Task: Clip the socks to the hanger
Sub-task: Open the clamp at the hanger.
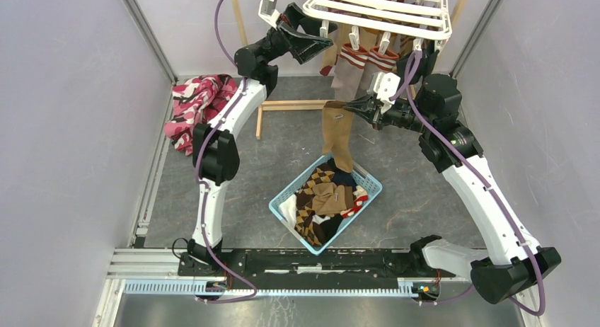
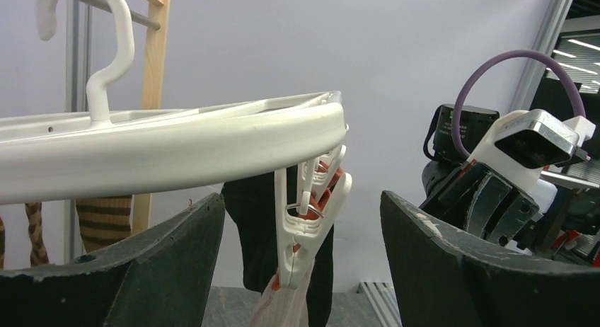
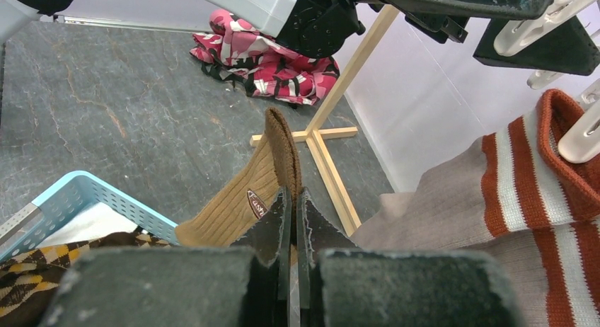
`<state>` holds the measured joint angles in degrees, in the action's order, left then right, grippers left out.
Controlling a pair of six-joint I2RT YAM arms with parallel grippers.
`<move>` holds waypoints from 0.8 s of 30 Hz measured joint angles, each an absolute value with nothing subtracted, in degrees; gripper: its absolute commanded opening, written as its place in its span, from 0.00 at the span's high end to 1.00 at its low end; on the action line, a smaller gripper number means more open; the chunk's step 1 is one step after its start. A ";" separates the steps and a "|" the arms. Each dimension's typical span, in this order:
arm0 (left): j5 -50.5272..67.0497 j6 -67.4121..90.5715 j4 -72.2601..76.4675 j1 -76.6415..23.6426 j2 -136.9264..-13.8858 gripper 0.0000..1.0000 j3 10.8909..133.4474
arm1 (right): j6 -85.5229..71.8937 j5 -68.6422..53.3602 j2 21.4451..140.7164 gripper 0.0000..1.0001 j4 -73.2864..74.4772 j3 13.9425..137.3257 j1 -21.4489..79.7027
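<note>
The white hanger (image 1: 382, 12) hangs at the back, its rim (image 2: 177, 146) close over my left gripper. Two grey socks with red-white striped cuffs (image 1: 357, 61) are clipped under it. My left gripper (image 1: 311, 40) is open, its fingers (image 2: 141, 270) on either side of an empty white clip (image 2: 311, 235), and they do not touch the clip. My right gripper (image 1: 348, 109) is shut on the cuff of a tan sock (image 1: 338, 139), which dangles down to the basket. In the right wrist view the jaws (image 3: 291, 196) pinch that tan sock (image 3: 233, 199) beside a striped cuff (image 3: 509, 192).
A light blue mesh basket (image 1: 294, 230) with several socks sits on the grey floor between the arms. A pink, red and black cloth (image 1: 198, 100) lies at the left. A thin wooden stand (image 1: 290, 106) holds up the hanger. A black sock (image 2: 255, 228) hangs behind the clip.
</note>
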<state>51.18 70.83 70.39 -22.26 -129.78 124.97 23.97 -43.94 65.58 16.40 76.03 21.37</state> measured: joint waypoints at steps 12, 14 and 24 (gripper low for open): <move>49.56 70.89 70.22 -22.26 -129.82 0.20 126.72 | 24.14 -44.07 65.52 1.00 16.40 76.03 21.37; 49.43 70.91 70.83 -22.26 -129.82 0.22 126.85 | 24.14 -44.10 65.52 1.00 16.40 76.03 21.37; 48.03 71.40 72.82 -22.26 -130.15 0.54 126.91 | 24.14 -44.12 65.52 1.00 16.40 76.03 21.37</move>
<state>48.03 71.40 72.82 -22.26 -130.15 126.91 24.14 -44.12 65.52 16.40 76.03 21.37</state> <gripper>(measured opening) 0.593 0.015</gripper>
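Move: Between and just above the left hand's open fingers hangs the empty end clip of the hanger, about 2 cm up and 2 cm to the right, level fore and aft. The next clip, with a grey striped sock, is some 10 cm right and 2 cm back of the hand. The brown sock's cuff in the right hand lies about 14 cm back, 5 right and 10 below. From the right hand the end clip is roughly 14 cm ahead, 6 left and 12 up. Rising about 2 cm alongside the hanger's empty end clip, the left hand brings its fingers up around the clip's upper levers, still pointing right and slanting up. The fingers close from nearly wide open to a bit over half, one on either side of the clip; a squeeze on it can't be seen yet. The right hand stays put, keeping the brown sock's cuff pinched. ##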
